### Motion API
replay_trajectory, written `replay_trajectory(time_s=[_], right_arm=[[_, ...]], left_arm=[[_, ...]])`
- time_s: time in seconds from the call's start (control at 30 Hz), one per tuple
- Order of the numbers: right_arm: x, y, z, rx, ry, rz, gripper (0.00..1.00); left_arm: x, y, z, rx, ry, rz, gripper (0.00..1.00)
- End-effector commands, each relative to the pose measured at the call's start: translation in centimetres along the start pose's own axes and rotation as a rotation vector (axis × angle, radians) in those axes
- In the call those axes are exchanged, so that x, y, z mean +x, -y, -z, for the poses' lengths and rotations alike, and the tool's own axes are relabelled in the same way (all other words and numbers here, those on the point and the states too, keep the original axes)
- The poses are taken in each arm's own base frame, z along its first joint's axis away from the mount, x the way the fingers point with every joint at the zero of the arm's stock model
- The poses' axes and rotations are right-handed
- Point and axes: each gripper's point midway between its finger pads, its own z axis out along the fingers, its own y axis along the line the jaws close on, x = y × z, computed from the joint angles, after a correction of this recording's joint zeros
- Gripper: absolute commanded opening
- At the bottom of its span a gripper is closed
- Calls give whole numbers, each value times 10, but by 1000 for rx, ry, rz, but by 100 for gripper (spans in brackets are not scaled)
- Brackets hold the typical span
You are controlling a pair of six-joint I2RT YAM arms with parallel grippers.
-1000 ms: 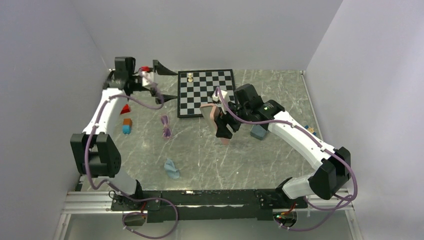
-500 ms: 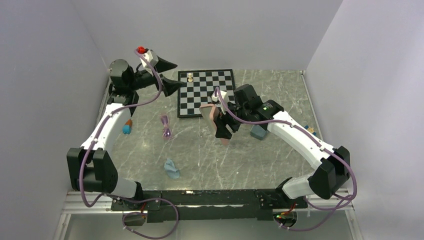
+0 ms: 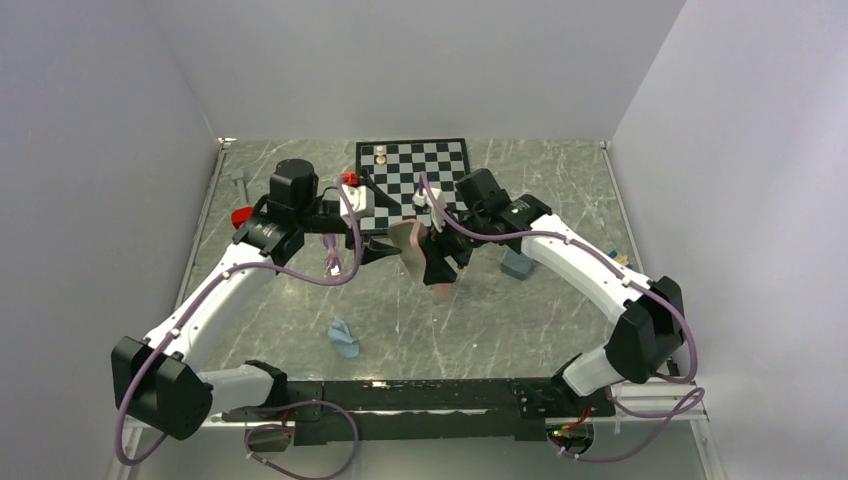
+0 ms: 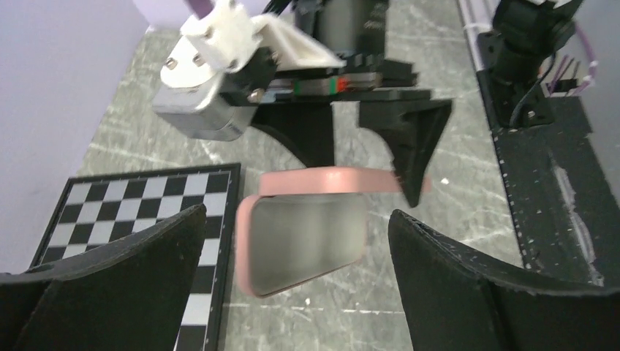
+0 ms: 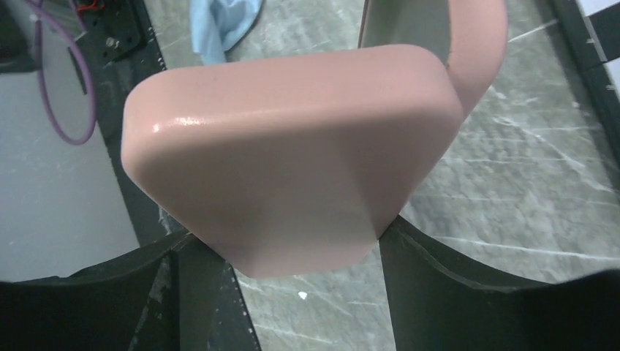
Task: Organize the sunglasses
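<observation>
The translucent purple-pink sunglasses [image 3: 332, 255] lie on the table just left of centre. No gripper touches them. My right gripper [image 3: 437, 262] [image 5: 285, 238] is shut on an open pink case [image 3: 410, 243] [image 5: 292, 146] and holds it above the table. The case's grey-lined inside [image 4: 303, 234] faces my left gripper [image 3: 385, 228] [image 4: 292, 292]. That gripper stands wide open just left of the case, with the case's edge between its fingers. The white-framed sunglasses are out of view.
A chessboard [image 3: 415, 170] with a piece on it lies at the back. A grey-blue case [image 3: 516, 264] sits under the right forearm. A light-blue cloth [image 3: 344, 338] [image 5: 219, 22] lies near the front. A red-headed tool [image 3: 241, 216] sits at the left.
The left arm has swung from the back-left corner to the centre, bringing its open gripper up to the pink case. The right gripper has shifted slightly left with the case.
</observation>
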Motion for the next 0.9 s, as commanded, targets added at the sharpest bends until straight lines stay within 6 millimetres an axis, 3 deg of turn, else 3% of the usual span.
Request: replay_trajectory(time_s=[0.0,0.27,0.37,0.5,0.7,0.77,0.8,0.87], right_arm=[[-21,-31,11,-121,37,80,0],[-27,-39,15,-134,47,98,0],[-25,-38,15,-127,31,103,0],[-22,-39,15,-125,23,107,0],[-14,-42,15,-126,2,117,0],[-14,-40,16,-108,7,117,0],[-15,-39,18,-93,13,117,5],[-21,-32,23,-27,39,108,30]], left_arm=[[18,-12,2,-60,-72,-81,96],[44,-6,-11,-54,-121,-74,81],[53,-11,-19,-111,-123,-61,62],[60,-15,-23,-138,-137,-38,29],[62,-21,-23,-181,-146,-22,0],[62,-21,-23,-187,-144,-13,0],[60,-22,-22,-195,-138,-5,0],[56,-26,-22,-235,-120,40,0]])
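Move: The open pink case is in the right gripper's hold. The middle of its raised half lies about 9 cm below the left hand point, some 4 cm to its right and 1 cm ahead; from the right hand point that half is about 3 cm ahead, 7 cm left and 2 cm higher. Down on the table, nearly 30 cm below the left hand, the pink sunglasses lie some 11 cm left and 5 cm ahead, the chessboard's middle about 20 cm ahead and 6 cm right. Lower the open left gripper about 7 cm and ease it some 2 cm forward onto the rim of the raised half of the pink case, tipping the fingertips slightly further down. Close the fingers on the way down so that they pinch that rim. Keep the right gripper's hold on the other half while drawing it about 3 cm back with a small counter-clockwise turn. ##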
